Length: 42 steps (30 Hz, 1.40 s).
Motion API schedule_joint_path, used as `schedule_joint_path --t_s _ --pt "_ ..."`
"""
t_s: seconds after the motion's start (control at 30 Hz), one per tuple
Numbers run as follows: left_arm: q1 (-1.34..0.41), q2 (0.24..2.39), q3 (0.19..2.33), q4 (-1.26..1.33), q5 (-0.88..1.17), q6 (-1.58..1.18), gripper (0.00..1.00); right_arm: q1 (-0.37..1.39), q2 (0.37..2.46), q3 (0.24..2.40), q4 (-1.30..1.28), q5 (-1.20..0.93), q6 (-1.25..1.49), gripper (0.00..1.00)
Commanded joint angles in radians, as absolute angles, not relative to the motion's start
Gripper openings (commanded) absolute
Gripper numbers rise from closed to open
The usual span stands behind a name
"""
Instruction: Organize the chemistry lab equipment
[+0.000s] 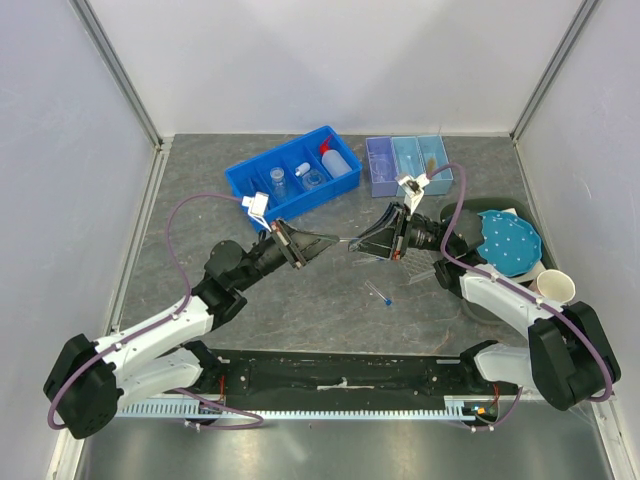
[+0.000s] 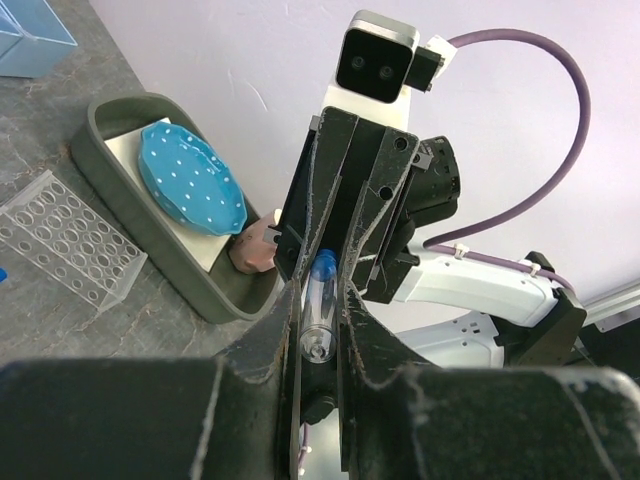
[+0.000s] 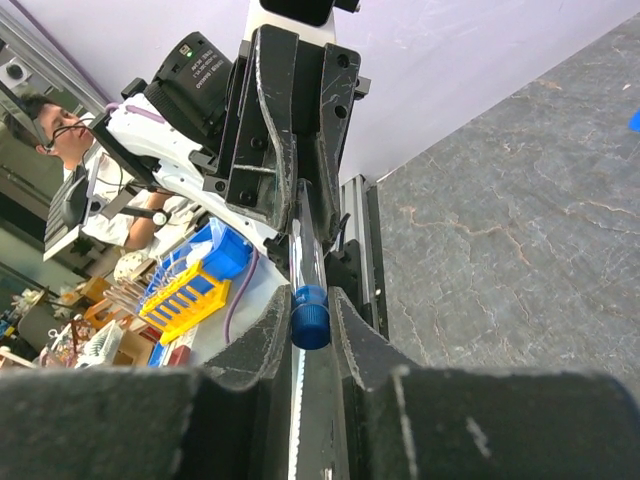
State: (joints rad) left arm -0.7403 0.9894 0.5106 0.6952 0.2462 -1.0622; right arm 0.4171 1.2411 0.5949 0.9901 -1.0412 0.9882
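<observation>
A clear test tube with a blue cap point(image 1: 342, 241) hangs level above the middle of the table, between my two grippers, which face each other. My left gripper point(image 1: 326, 241) is shut on its glass end; in the left wrist view the test tube point(image 2: 320, 312) sits between the pads with its round bottom toward the camera. My right gripper point(image 1: 356, 243) is shut on the capped end; the blue cap point(image 3: 310, 318) is pinched between its fingers point(image 3: 268, 335). A second test tube point(image 1: 378, 293) lies on the table below them. The clear tube rack point(image 2: 65, 245) lies flat beside the right arm.
A blue bin point(image 1: 247, 183) at the back holds small glass flasks and the white red-capped squeeze bottle point(image 1: 337, 160). A pale blue divided tray point(image 1: 382, 187) stands to its right. At the right a dark green tray point(image 2: 120, 185) carries the teal dotted plate point(image 1: 508, 242) and a beige cup point(image 1: 556, 287).
</observation>
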Motion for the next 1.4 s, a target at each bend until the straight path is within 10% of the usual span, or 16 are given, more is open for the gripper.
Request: schedule_joint_path --t_s 0.0,0.17,0.33,0.47,0.73,1.37 --pt "-0.736 0.979 0.491 0.721 0.201 -1.065 0.04 0.428 1.226 0.598 1.019 -1.062 0.947 0.14" --pt "-0.736 0.977 0.482 0.706 0.204 -1.065 0.09 0.426 1.220 0.609 0.959 -1.074 0.888 0.13" --pt "-0.735 0.976 0.505 0.651 0.250 -1.031 0.59 0.426 1.221 0.618 0.899 -1.077 0.827 0.13" --pt "-0.732 0.928 0.560 0.478 0.249 -0.907 0.77 0.411 1.220 0.644 0.754 -1.083 0.689 0.12" --pt "-0.732 0.792 0.810 -0.223 0.058 -0.480 0.82 0.278 1.209 0.752 0.292 -1.065 0.287 0.12" --pt "-0.732 0.732 0.735 -0.405 0.003 -0.196 0.88 0.190 1.224 1.150 -0.670 -0.407 -0.408 0.14"
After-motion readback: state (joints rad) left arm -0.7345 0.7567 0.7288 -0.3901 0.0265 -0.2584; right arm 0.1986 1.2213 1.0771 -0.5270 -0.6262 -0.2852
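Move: The right gripper has the capped end of the test tube and the left gripper its glass end; the tube's middle lies about 3 cm to the left gripper's right and 3 cm to the right gripper's left, level with both. From the right gripper the rack is some 19 cm ahead, 15 cm right and 28 cm down. Two loose tubes lie left of it, the far tube 19 cm ahead and 4 cm right of that gripper, the near tube 11 ahead and 5 right. Open the left gripper wide to let go of the glass end, dip, then hop up and draw away leftward and down, about 9 cm each, swinging its fingers downward. Keep the right fingers shut on the blue cap: sink slightly, then carry the tube right and forward, some 15 cm across, and 7 cm down towards the rack, tipping the fingers down to point ahead-left. ##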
